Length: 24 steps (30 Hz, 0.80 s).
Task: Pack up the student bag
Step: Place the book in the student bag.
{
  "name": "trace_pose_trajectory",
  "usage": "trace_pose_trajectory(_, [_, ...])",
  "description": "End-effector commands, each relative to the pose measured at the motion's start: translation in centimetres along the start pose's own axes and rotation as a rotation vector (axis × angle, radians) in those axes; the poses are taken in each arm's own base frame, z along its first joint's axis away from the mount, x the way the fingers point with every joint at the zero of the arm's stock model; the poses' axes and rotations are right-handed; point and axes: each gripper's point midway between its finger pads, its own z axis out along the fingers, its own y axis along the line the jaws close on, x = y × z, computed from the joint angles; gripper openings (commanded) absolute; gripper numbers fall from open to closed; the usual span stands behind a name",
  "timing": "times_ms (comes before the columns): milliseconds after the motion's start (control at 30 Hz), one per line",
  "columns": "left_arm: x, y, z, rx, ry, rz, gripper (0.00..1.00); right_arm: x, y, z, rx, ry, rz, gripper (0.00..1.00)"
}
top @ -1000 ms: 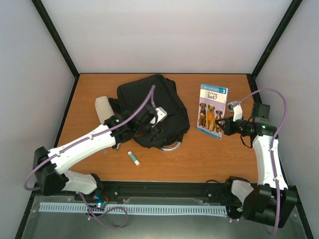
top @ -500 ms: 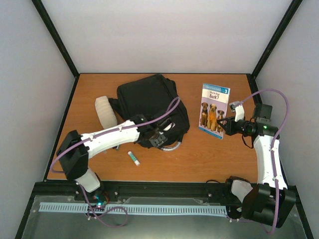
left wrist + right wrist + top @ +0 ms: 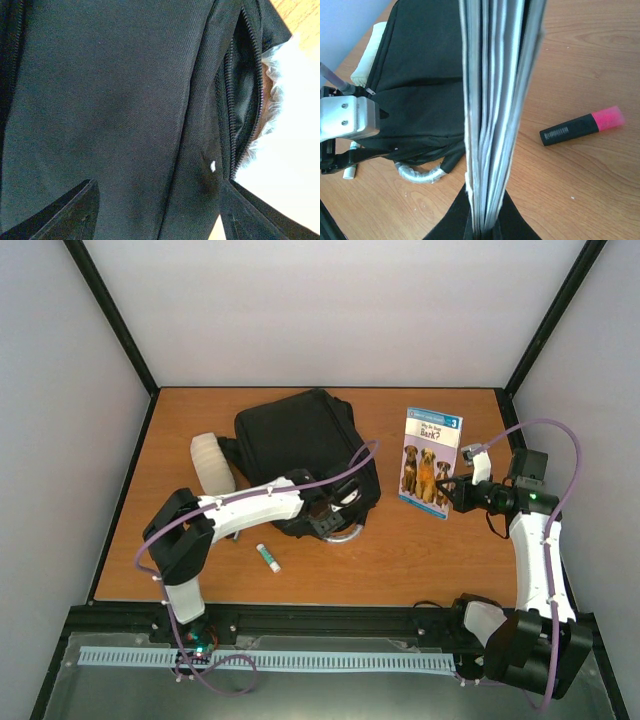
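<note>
The student bag, a big black backpack, lies at the back middle of the table, its grey loop handle toward me. My left gripper is at the bag's near right corner. In the left wrist view it stands open, fingers wide apart over black fabric beside a zip. My right gripper is shut on the right edge of a children's book with dogs on the cover, held up to the right of the bag. Seen edge-on, the book rises from that gripper.
A glue stick lies on the wood near the bag's front left. A white roll rests against the bag's left side. A black highlighter with a pink cap lies beneath the book, hidden from above. Black frame posts and pale walls enclose the table.
My left arm has folded in and its gripper has come down towards the bag's near right corner by the handle. The right arm and book have barely shifted.
</note>
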Motion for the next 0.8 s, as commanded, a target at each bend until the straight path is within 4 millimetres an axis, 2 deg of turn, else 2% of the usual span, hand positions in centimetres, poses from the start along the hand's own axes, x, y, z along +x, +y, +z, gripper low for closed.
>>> trace_pose_trajectory(0, [-1.2, -0.2, 0.1, -0.006, -0.016, 0.017, 0.68, -0.8, 0.6, -0.5, -0.014, -0.042, -0.05, 0.03])
trace_pose_trajectory(200, [-0.7, -1.1, 1.0, 0.028, 0.006, 0.043, 0.6, -0.9, 0.7, -0.6, -0.019, -0.045, -0.051, 0.03])
trace_pose_trajectory(467, [-0.6, 1.1, 1.8, -0.113, 0.038, 0.02, 0.42, -0.9, 0.8, -0.6, -0.021, -0.046, -0.051, 0.03])
trace_pose_trajectory(633, [-1.8, 2.0, 0.3, -0.147, -0.015, -0.01, 0.17, -0.9, 0.9, -0.6, -0.025, -0.05, -0.048, 0.03])
trace_pose_trajectory(700, [-2.6, 2.3, -0.6, -0.147, -0.049, -0.019, 0.02, -1.2, 0.5, -0.6, -0.002, -0.057, -0.032, 0.03])
trace_pose_trajectory(767, [-3.5, 2.8, -1.8, -0.16, -0.084, -0.028, 0.01, -1.9, 0.1, -0.8, 0.018, -0.074, -0.014, 0.03])
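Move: Just under the left fingers, about 3 cm down and 1 cm to their right, lies the bag's flap edge beside the open zip. The bag handle sits roughly 3 cm back and 4 cm right of this hand, the glue stick some 7 cm back and 12 cm left. The book, held in the right hand, is about 19 cm right and 7 cm farther out. From the right hand, the flap edge is some 23 cm left, 4 cm back and well below. Sinking about 2.5 cm onto the bag beside the open zip, the left hand closes its wide-open fingers until they are nearly shut, pinching the cloth of the flap edge. As they close it shifts about 1.5 cm forward and starts to lift again, by under 1 cm. The right hand stays put and keeps its hold on the book. ##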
